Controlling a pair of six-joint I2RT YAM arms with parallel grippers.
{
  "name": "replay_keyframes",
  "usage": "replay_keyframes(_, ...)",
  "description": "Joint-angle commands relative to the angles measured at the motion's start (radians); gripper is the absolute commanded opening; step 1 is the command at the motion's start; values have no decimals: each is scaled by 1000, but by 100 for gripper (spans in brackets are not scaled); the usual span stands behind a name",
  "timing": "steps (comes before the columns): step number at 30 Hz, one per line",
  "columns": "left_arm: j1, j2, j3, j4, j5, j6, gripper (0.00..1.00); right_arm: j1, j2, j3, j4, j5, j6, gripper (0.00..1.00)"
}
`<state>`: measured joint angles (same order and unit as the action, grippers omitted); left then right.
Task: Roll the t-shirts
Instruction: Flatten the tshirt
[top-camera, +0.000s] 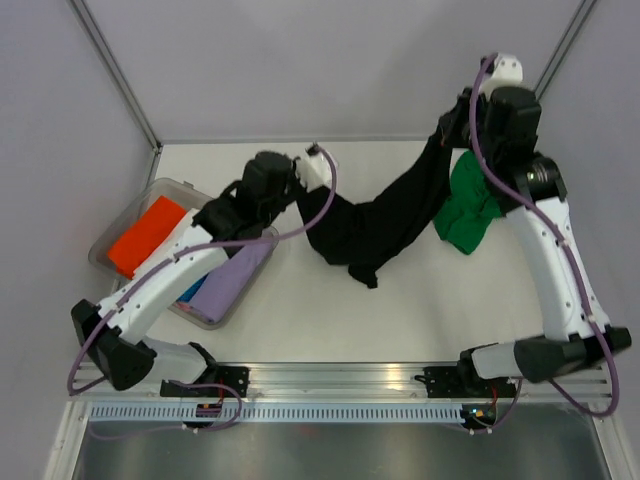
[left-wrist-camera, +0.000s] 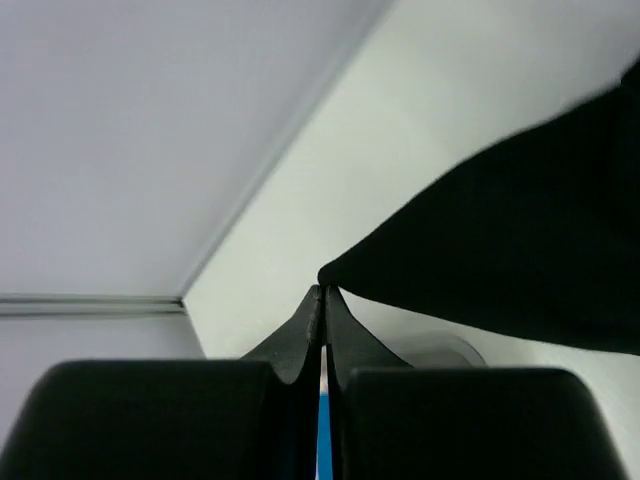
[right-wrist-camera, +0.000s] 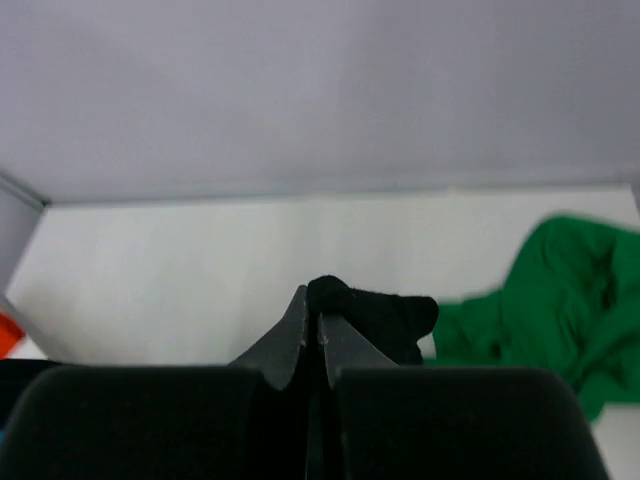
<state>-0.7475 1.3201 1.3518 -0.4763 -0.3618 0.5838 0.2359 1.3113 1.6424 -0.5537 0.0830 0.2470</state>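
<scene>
The black t-shirt (top-camera: 385, 222) hangs stretched in the air between both grippers, sagging in the middle toward the table. My left gripper (top-camera: 302, 190) is shut on its left edge; in the left wrist view the cloth (left-wrist-camera: 520, 240) runs off right from the closed fingertips (left-wrist-camera: 325, 292). My right gripper (top-camera: 447, 128) is shut on its right corner, held high at the back right; a black bunch (right-wrist-camera: 375, 312) sits at the closed tips (right-wrist-camera: 312, 310). The green t-shirt (top-camera: 466, 212) lies crumpled on the table under the right arm, and it shows in the right wrist view (right-wrist-camera: 560, 300).
A clear plastic tub (top-camera: 118, 232) at the left holds an orange shirt (top-camera: 147, 235), a lilac shirt (top-camera: 232, 280) and a bit of blue cloth (top-camera: 192, 291). The left arm reaches over the tub. Walls close the back and sides.
</scene>
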Motion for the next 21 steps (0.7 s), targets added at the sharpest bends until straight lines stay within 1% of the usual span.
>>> replay_keyframes(1,123,117,272,113,-60,31,2,-59,187,394,-3,-48,32,0)
replay_keyframes(2,164,145,326,113,-66,30,2,-75,251,465,-21,-80,46,0)
replay_keyframes(3,180,160,366,113,-71,30,2,-92,267,544,-17,-78,57,0)
replay_keyframes(4,194,171,412,120,-71,34,2,-99,270,556,-2,-109,64,0)
replay_keyframes(5,204,165,417,131,-63,37,2,-102,250,547,42,-109,69,0)
replay_keyframes(6,220,140,393,139,-57,47,2,-110,229,487,64,-101,66,0)
replay_keyframes(7,224,125,367,160,-40,50,2,-115,167,435,114,-94,58,0)
replay_keyframes(8,230,105,336,169,-23,59,2,-121,129,292,148,-89,58,0)
replay_keyframes(9,231,82,287,182,-2,66,2,-124,88,210,182,-63,60,0)
replay_keyframes(10,231,39,185,212,44,73,2,-127,6,129,251,-60,60,0)
replay_keyframes(11,229,18,126,222,66,76,2,-130,-35,50,274,-54,63,0)
replay_keyframes(12,229,2,77,226,86,82,2,-141,-68,-86,287,-37,64,0)
replay_keyframes(13,229,-24,-25,241,115,80,2,-142,-134,-149,294,-22,67,0)
replay_keyframes(14,229,-36,-70,245,127,77,2,-145,-165,-211,294,-5,77,0)
replay_keyframes(15,229,-45,-110,245,145,79,2,-147,-197,-336,294,9,86,0)
replay_keyframes(17,227,-76,-231,245,207,74,2,-152,-292,-461,290,50,106,0)
replay_keyframes(18,227,-88,-271,243,236,68,2,-155,-322,-577,285,72,135,0)
replay_keyframes(19,224,-99,-305,239,298,67,2,-158,-378,-631,275,98,147,0)
replay_keyframes(20,217,-117,-359,207,335,67,2,-162,-401,-682,270,107,165,0)
replay_keyframes(21,211,-125,-381,190,366,74,2,-173,-423,-773,267,109,193,0)
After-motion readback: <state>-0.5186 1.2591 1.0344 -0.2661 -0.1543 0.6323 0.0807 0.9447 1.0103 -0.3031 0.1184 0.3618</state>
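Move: Both grippers already pinch the black t-shirt, slack between them. The bare far table it goes over lies about 16 cm ahead, 21 to the right and 30 below the left hand; from the right hand, about 11 ahead, 10 left and 40 below. The clothes bin is level with the left hand, some 30 cm left and 27 below. The green t-shirt is roughly 11 cm ahead, 18 right and 39 below the right hand. Fling the black t-shirt with both shut grippers: swing them up and forward, rising about 10 cm with the fingertips tipping up, then whip both down some 20 cm and draw back, the right hand farther, tipping the fingers down again. Spread the hands apart as you go, left hand to the left, right hand to the right, keeping both pinches. ##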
